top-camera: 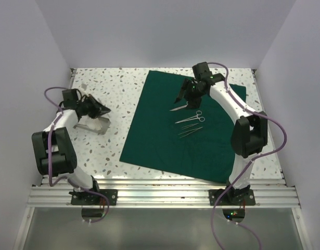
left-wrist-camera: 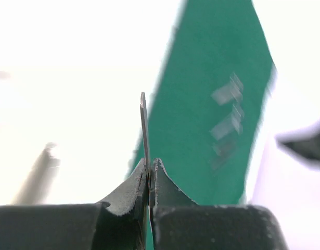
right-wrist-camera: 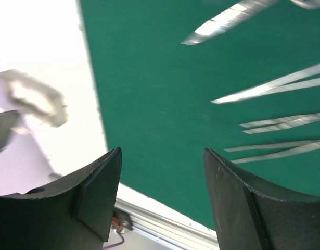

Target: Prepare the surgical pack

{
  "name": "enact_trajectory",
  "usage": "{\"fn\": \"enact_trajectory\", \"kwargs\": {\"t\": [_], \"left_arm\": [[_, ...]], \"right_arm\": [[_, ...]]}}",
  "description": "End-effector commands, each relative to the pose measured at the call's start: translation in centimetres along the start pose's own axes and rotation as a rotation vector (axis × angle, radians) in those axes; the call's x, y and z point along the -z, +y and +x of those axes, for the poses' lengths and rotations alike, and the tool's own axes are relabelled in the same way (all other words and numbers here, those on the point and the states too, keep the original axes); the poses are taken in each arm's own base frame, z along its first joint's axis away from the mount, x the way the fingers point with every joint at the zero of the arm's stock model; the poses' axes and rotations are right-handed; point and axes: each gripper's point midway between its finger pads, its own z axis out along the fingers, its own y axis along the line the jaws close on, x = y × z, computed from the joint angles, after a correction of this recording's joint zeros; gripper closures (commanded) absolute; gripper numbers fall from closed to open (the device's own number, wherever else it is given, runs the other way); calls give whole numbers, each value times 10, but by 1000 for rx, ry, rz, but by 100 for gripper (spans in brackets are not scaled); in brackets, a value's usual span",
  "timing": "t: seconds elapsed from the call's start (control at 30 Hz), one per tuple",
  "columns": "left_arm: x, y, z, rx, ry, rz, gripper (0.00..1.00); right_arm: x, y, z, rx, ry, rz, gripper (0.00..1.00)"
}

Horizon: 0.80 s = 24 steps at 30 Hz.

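The dark green drape (top-camera: 165, 140) lies spread flat on the speckled table. On it lie steel scissors (top-camera: 193, 119), a second bladed instrument (top-camera: 179, 107) and forceps (top-camera: 189, 130). My right gripper (top-camera: 181, 97) hovers open just over that bladed instrument with nothing between its fingers; its wrist view shows the drape (right-wrist-camera: 160, 94) and the instruments' tips (right-wrist-camera: 274, 86). At the left, off the drape, my left gripper (top-camera: 103, 110) is shut on a thin steel instrument above the shiny metal tray (top-camera: 93, 125). A thin steel instrument (left-wrist-camera: 143, 125) stands edge-on between the fingers, with the drape (left-wrist-camera: 212, 57) beyond.
An aluminium rail (top-camera: 160, 195) runs along the near edge of the table and also shows as a rail (right-wrist-camera: 165, 221) below the right fingers. White walls close in the left, back and right sides. Purple cables loop beside both arms.
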Motion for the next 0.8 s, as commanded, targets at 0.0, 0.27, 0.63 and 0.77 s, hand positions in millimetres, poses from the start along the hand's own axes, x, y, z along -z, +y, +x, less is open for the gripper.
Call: {"fn": "enact_trajectory", "kwargs": {"t": [0.0, 0.27, 0.63, 0.77], "left_arm": [[41, 48, -23, 18, -155, -233, 100], [55, 93, -46, 192, -287, -372, 100], [57, 133, -54, 329, -362, -543, 100], [54, 142, -57, 340, -368, -566, 90]], "right_arm": [[2, -35, 13, -29, 35, 171, 32], [-3, -52, 25, -25, 77, 235, 32], [-6, -69, 33, -15, 103, 285, 31], [-8, -73, 35, -15, 114, 292, 31]]}}
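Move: The left hand holds a pair of tweezers; the metal tray's middle lies about 11 cm to its left, nearly level fore and aft and some 11 cm below, with white strips in its right end about 7 cm left and 2 cm back. From the open right hand, the nearer tweezers lie about 7 cm back, 4 cm right and 16 cm down. The farther tweezers are 4 cm beyond those, the clamp about 8 cm beyond, and the scissors 15 cm beyond and 4 cm farther left. Still pinching the tweezers, the left hand swings about 13 cm left and sinks some 7 cm to the tray, turning roughly 35 degrees counter-clockwise as it slows over the tray's right part. The right hand, fingers staying wide open, sinks about 5 cm while drawing back and right some 4 cm each way towards the nearer tweezers, its fingers tipping closer to straight down. ##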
